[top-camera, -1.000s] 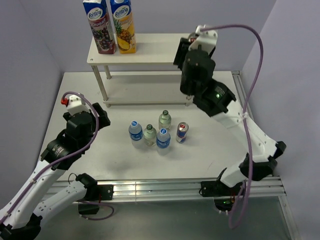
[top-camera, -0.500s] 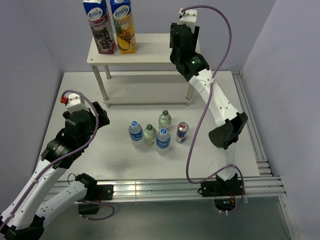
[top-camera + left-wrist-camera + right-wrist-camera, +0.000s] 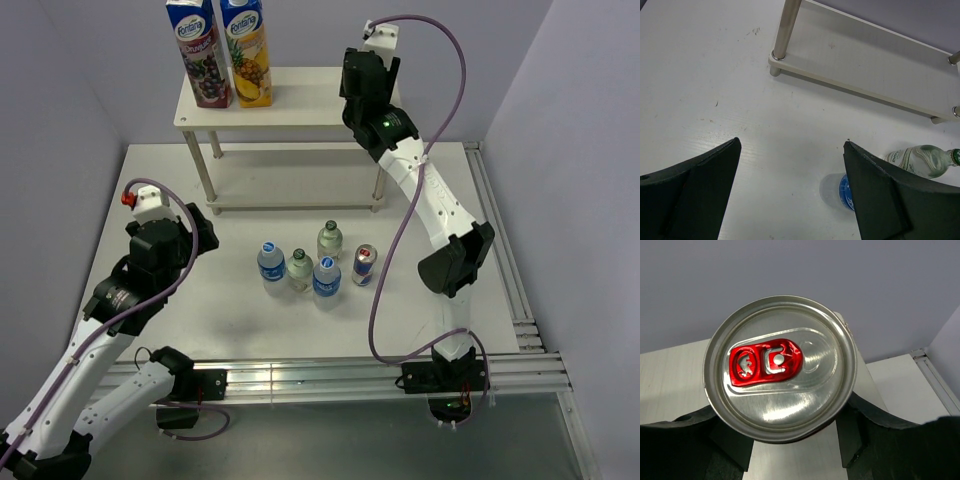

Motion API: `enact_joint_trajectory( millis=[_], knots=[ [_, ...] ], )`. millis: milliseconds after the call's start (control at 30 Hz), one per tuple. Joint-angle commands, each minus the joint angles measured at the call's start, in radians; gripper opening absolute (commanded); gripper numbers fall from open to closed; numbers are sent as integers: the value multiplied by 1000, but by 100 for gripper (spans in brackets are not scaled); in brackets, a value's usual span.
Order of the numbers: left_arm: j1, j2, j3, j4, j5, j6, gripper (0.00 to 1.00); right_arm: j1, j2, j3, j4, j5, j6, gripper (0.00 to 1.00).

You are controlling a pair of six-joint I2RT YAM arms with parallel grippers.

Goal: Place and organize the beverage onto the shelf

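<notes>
My right gripper (image 3: 790,437) is shut on a silver can (image 3: 780,367) with a red pull tab, seen top-on. In the top view this gripper (image 3: 362,95) hangs over the right end of the white shelf's (image 3: 300,100) upper board, and its body hides the can. Two juice cartons stand on the upper board's left end, one purple (image 3: 198,50) and one yellow (image 3: 246,50). My left gripper (image 3: 792,142) is open over bare table, left of the bottles. A blue-capped bottle (image 3: 839,190) shows beside its right finger.
On the table in front of the shelf stand two blue-capped bottles (image 3: 271,266) (image 3: 326,279), two green-capped bottles (image 3: 299,268) (image 3: 329,240) and a second can (image 3: 365,264). The shelf's lower board (image 3: 875,65) holds nothing. Walls close in the left and right sides.
Since a second ago my right arm has straightened and carried the can down and slightly left over the shelf's right end. It has held still since. The left arm barely moved.
</notes>
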Motion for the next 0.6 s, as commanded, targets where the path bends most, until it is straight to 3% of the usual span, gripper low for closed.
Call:
enact_joint_trajectory(
  millis=[0, 100, 133, 233, 467, 567],
  knots=[
    [7, 1, 0, 39, 14, 14, 90, -16, -14, -10, 59, -2, 21, 19],
    [10, 2, 0, 41, 17, 14, 90, -16, -6, -12, 53, 0, 25, 49],
    [12, 2, 0, 41, 19, 15, 90, -19, -5, -16, 53, 6, 29, 67],
    [13, 4, 1, 41, 19, 15, 90, -20, -6, -28, 59, 11, 32, 87],
    [25, 5, 0, 44, 26, 17, 90, -20, -16, -45, 51, 12, 38, 99],
    [32, 4, 0, 46, 28, 17, 90, -20, -40, -76, 47, 11, 54, 100]
  ],
)
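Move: The right hand still grips the can, top leaning back towards the hand; its spot on the top shelf's right end lies about 3 cm ahead, straight in line, and some 7 cm below. The pineapple juice carton stands roughly 23 cm left and 2 cm back, the grape juice carton some 31 cm left and 2 cm back, both middles about 5 cm higher than the hand. For the left hand that spot is about 30 cm ahead, 34 cm right, 8 cm up. Hold the right gripper almost in place over the top shelf's right end and open its fingers fully to let go of the can. As they spread, sink about 1.5 cm alongside the can, easing barely forward, with the wrist kept level and unturned. ##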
